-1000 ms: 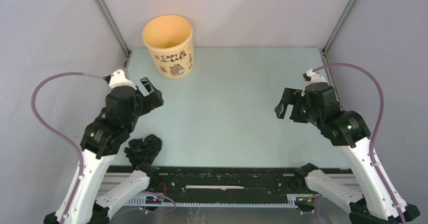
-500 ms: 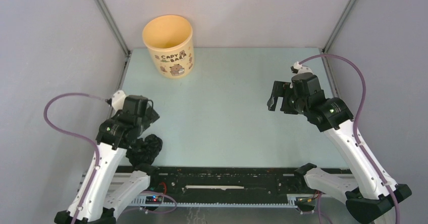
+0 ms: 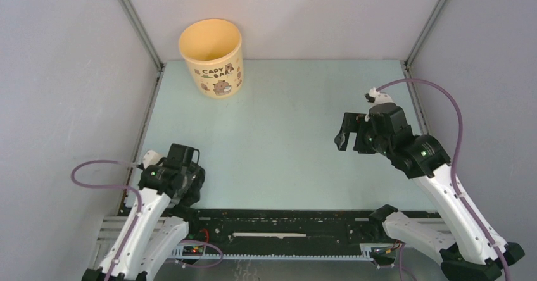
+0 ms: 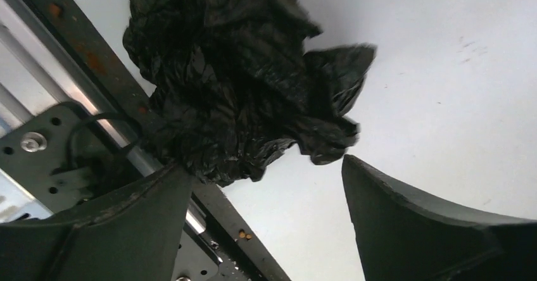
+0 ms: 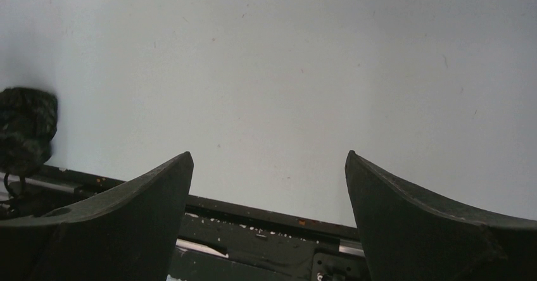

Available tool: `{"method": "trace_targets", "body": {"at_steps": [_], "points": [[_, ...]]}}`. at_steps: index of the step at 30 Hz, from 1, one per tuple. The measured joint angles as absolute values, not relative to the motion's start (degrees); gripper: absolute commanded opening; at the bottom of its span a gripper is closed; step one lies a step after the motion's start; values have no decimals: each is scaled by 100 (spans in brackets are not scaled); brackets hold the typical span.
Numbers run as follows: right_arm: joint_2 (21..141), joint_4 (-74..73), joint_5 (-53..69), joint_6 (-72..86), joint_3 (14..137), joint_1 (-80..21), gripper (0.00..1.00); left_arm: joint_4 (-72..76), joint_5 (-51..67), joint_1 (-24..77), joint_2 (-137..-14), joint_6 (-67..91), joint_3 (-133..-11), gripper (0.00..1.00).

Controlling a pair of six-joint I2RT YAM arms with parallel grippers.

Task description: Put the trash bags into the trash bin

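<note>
The trash bag is a crumpled black glossy wad lying at the table's near-left edge, partly over the black rail. My left gripper is open just above and short of it, touching nothing. In the top view my left gripper covers the bag. The bag also shows small at the left of the right wrist view. The pale yellow trash bin stands upright at the far left with nothing showing inside it. My right gripper is open and holds nothing, above the table's right half; it also shows in its own view.
The black rail with metal brackets runs along the near table edge under the bag. Grey walls and metal corner posts enclose the table. Purple cables loop from both wrists.
My left arm has swung back and down from mid-left to the near-left edge, now over the bag. My right gripper has shifted slightly left.
</note>
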State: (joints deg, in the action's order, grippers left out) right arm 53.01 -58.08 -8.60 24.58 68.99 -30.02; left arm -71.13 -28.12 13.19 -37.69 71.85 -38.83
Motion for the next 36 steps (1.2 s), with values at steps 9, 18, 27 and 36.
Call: {"method": "trace_targets", "body": {"at_steps": [9,18,27,36], "points": [[4584,-6069,-705,2639,6737,-3076,100,-6112,-2069,1234,-4576,6836,-3503,19],[4252,-6195,-655,2801,6466,-3153,100,-4805,-530,1411,-4921,5878,-3520,7],[4582,-6095,-692,2746,6333,-3148,100,-3079,954,3098,-6696,5579,-4893,2],[5596,-5535,73,2401,6302,-2781,99,-3063,2088,3962,-8455,4348,-6943,0]]}}
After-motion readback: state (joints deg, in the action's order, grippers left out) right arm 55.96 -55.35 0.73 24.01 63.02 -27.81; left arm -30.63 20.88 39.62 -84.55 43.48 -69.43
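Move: The trash bag lies almost under the open left hand, about 2 cm back, 2 cm to its left and 5 cm below, with the table's near edge roughly 9 cm straight back from the hand and 7 cm below it. The trash bin stands some 35 cm ahead and 9 cm to the hand's right, its middle about 5 cm higher. From the right hand the bag is around 54 cm to the left, 10 cm nearer the base and 20 cm lower. The trash bag is pinched between the left fingers, which sink about 3 cm and shut on it, then sweep it right, some 33 cm in all, and moderately forward and up, towards the right hand, the wrist turning about 75 degrees clockwise. The empty right hand, still wide open, draws back 4 cm, then comes forward again while sinking. ##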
